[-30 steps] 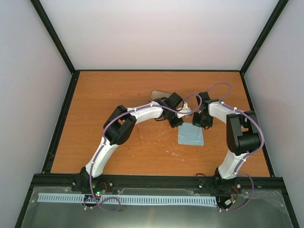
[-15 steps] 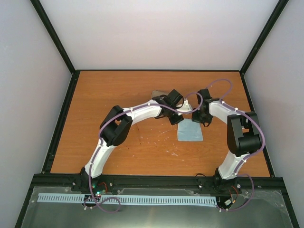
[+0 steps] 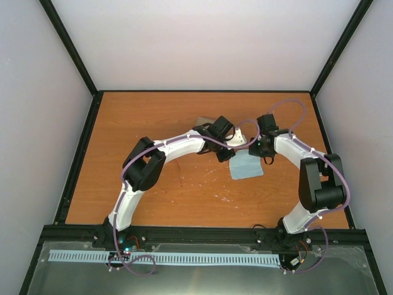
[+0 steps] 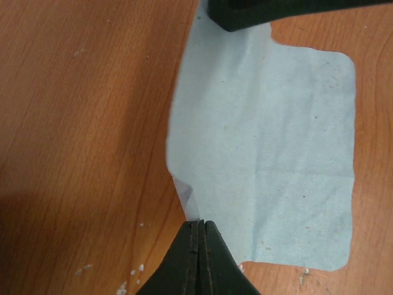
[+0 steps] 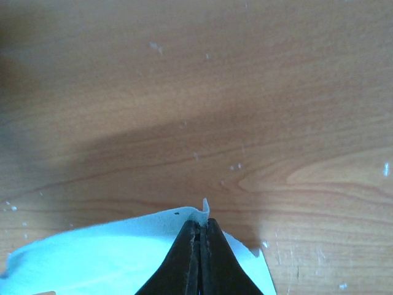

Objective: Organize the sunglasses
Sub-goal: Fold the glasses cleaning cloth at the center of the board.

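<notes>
The sunglasses show in no view. A light blue cloth [image 3: 245, 167] lies on the wooden table between my two grippers. My left gripper [image 3: 228, 153] is shut on the cloth's left edge, which lifts into a small fold at the jaw tips [image 4: 201, 224]. In the left wrist view the cloth [image 4: 270, 141] spreads flat to the right. My right gripper [image 3: 261, 147] is shut on the cloth's far right corner. In the right wrist view a tip of the cloth [image 5: 123, 258] pokes up between that gripper's [image 5: 199, 224] closed jaws.
Part of a tan oblong case [image 3: 201, 120] peeks out behind the left arm's wrist. The right gripper's dark finger [image 4: 245, 15] reaches into the top of the left wrist view. White specks dot the table [image 3: 202, 178]. Black rails frame the table edges.
Both grippers have moved away from the arm bases, dragging the cloth with them. The cloth has shifted back and turned slightly. The right arm has stretched out further.
</notes>
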Robot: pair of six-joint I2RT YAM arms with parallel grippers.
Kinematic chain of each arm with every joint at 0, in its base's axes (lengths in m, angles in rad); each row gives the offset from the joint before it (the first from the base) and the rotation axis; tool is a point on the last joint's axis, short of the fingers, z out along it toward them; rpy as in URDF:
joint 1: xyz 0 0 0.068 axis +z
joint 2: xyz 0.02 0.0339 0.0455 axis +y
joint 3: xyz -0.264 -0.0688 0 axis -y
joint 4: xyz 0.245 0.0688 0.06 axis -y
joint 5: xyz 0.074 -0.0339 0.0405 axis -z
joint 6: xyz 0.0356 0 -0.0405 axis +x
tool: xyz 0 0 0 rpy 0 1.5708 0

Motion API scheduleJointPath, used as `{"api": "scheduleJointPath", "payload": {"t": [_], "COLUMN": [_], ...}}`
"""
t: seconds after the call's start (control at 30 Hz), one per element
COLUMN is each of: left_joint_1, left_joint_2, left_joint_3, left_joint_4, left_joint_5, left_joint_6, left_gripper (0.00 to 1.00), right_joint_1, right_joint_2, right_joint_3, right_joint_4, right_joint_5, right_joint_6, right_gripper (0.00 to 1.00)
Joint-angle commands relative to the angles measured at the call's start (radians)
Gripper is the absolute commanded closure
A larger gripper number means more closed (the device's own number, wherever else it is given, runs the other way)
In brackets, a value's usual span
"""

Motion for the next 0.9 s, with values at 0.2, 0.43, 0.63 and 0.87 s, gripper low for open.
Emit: {"api": "scheduleJointPath", "payload": {"t": [0.2, 0.43, 0.63, 0.87], "left_joint_1": [-0.035, -0.084, -0.114, -0.116], "left_joint_2": [-0.087, -0.105, -0.131, -0.137], "left_joint_3": [-0.062, -0.117, -0.177, -0.213], "left_joint_4": [0.037, 0.042, 0.053, 0.062], "left_joint_5": [0.053, 0.062, 0.056, 0.052], "left_joint_6": [-0.02, -0.018, -0.015, -0.018], "left_gripper": [0.99, 0.99, 0.99, 0.91], "right_joint_1": [0.0, 0.0, 0.0, 0.001], "right_joint_2": [-0.064, -0.095, -0.132, -0.147], "right_joint_3": [-0.095, -0.137, -0.185, -0.248], "right_joint_4": [0.014, 0.015, 0.015, 0.02], "right_joint_5": [-0.007, -0.004, -0.014, -0.057], "right_joint_6": [0.019, 0.037, 0.048, 0.064], "right_gripper": [0.97, 0.97, 0.97, 0.97]}}
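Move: Each hand already pinches one far corner of the cloth, raised off the board. For the left hand, the cloth's near left corner lies about 10 cm back, level sideways and some 5 cm below; the open glasses case sits roughly 13 cm ahead and 8 cm to its left. From the right hand, the near right corner is about 8 cm back, 1 cm right and 5 cm down; the case is 13 cm ahead, 20 cm left. Still pinching the far corners, both hands carry the cloth's far edge back over its near half towards the near edge: the left about 8 cm, rising a touch and then sinking, the right about 6 cm back and 3 cm down. The right stays shut on its corner, while the left's fingers just begin to part at the very end. ##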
